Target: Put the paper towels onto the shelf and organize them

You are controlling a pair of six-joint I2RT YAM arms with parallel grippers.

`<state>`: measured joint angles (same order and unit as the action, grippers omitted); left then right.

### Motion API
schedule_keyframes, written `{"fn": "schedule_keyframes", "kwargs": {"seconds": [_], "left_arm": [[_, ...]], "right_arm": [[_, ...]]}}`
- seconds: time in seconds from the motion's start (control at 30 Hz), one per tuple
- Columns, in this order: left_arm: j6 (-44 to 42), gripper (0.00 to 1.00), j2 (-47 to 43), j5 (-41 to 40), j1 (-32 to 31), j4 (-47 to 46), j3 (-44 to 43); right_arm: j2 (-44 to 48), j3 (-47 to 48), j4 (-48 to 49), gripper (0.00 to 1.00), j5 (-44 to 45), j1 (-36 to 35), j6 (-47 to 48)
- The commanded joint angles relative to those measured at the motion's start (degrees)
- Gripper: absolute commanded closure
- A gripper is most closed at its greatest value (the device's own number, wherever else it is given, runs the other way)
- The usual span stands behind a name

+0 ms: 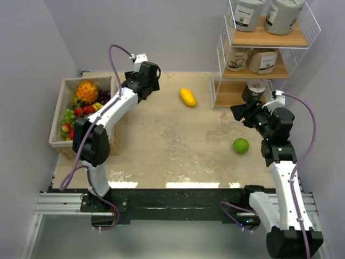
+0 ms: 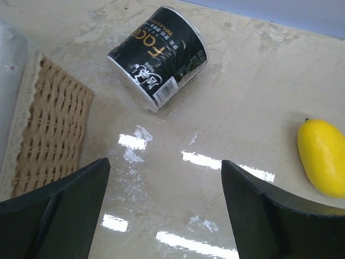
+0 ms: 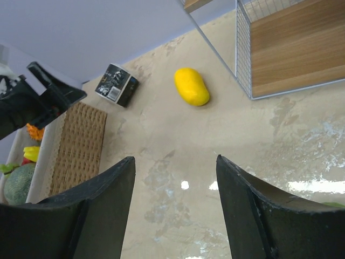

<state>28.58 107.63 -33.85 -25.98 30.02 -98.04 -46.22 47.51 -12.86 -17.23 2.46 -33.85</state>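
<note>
A black paper towel roll (image 2: 156, 56) with a white label lies on its side on the table near the back wall, also seen as the black roll (image 3: 116, 84) in the right wrist view. My left gripper (image 2: 164, 162) hovers open just short of it, nothing between the fingers; from above, the left gripper (image 1: 151, 75) hides that roll. The shelf (image 1: 294, 38) stands at the back right with two grey rolls (image 1: 267, 13) on top, two tan rolls (image 1: 250, 59) in the middle and one black roll (image 1: 256, 87) at the bottom. My right gripper (image 1: 237, 112) is open and empty in front of the shelf's bottom board (image 3: 291, 48).
A yellow fruit (image 1: 187, 97) lies on the table between the arms and the shelf. A green fruit (image 1: 241, 145) sits beside the right arm. A woven basket (image 1: 62, 143) of mixed fruit stands at the left, close to the left arm.
</note>
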Motion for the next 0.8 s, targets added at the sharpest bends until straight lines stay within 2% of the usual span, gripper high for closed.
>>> {"fn": "schedule_keyframes", "kwargs": {"seconds": [0.0,0.2,0.27,0.33,0.47,0.77], "left_arm": [[3.06,0.11,1.70,-0.17,1.10,-9.88,-2.15],[0.52,0.10,8.37,-0.61,3.12,-10.33,-7.86],[-0.53,0.10,10.31,1.58,4.61,-11.21,-9.36],[-4.30,0.11,12.50,6.65,6.45,-12.87,-11.98],[-10.11,0.12,16.81,7.30,7.52,-12.62,-17.97],[-15.57,0.11,23.14,8.88,9.98,-15.78,-22.54]], "right_arm": [[-0.10,1.28,0.56,0.34,-2.37,-0.17,-0.25],[-0.46,1.10,1.96,0.34,-3.69,-0.26,-1.66],[-0.28,1.18,2.05,0.34,-2.63,-0.17,-1.31],[-0.80,2.06,1.18,0.34,-2.02,-0.26,-0.44],[-1.68,3.47,0.29,0.34,-1.84,-0.26,0.54],[-2.91,3.82,0.91,0.35,-2.10,-0.26,0.27]]}}
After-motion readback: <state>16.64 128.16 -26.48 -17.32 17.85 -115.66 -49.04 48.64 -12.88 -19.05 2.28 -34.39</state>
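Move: The black paper towel roll lying on its side near the back wall is about 14 cm ahead of the left hand, 4 cm to its left and 12 cm below. The yellow fruit lies some 24 cm to the right of that roll and 6 cm nearer; the fruit basket's middle is roughly 26 cm to the roll's left and 19 cm nearer. From the right hand the roll is about 32 cm ahead, 42 cm left and 20 cm below. Bring the left gripper forward about 12 cm towards the black paper towel roll by the back wall, easing down some 3 cm and, in the later part, edging left to line the fingers up with it. Keep the fingers wide open and still pointing forward and down, nose raised by only about 5 degrees; stop short of closing. ##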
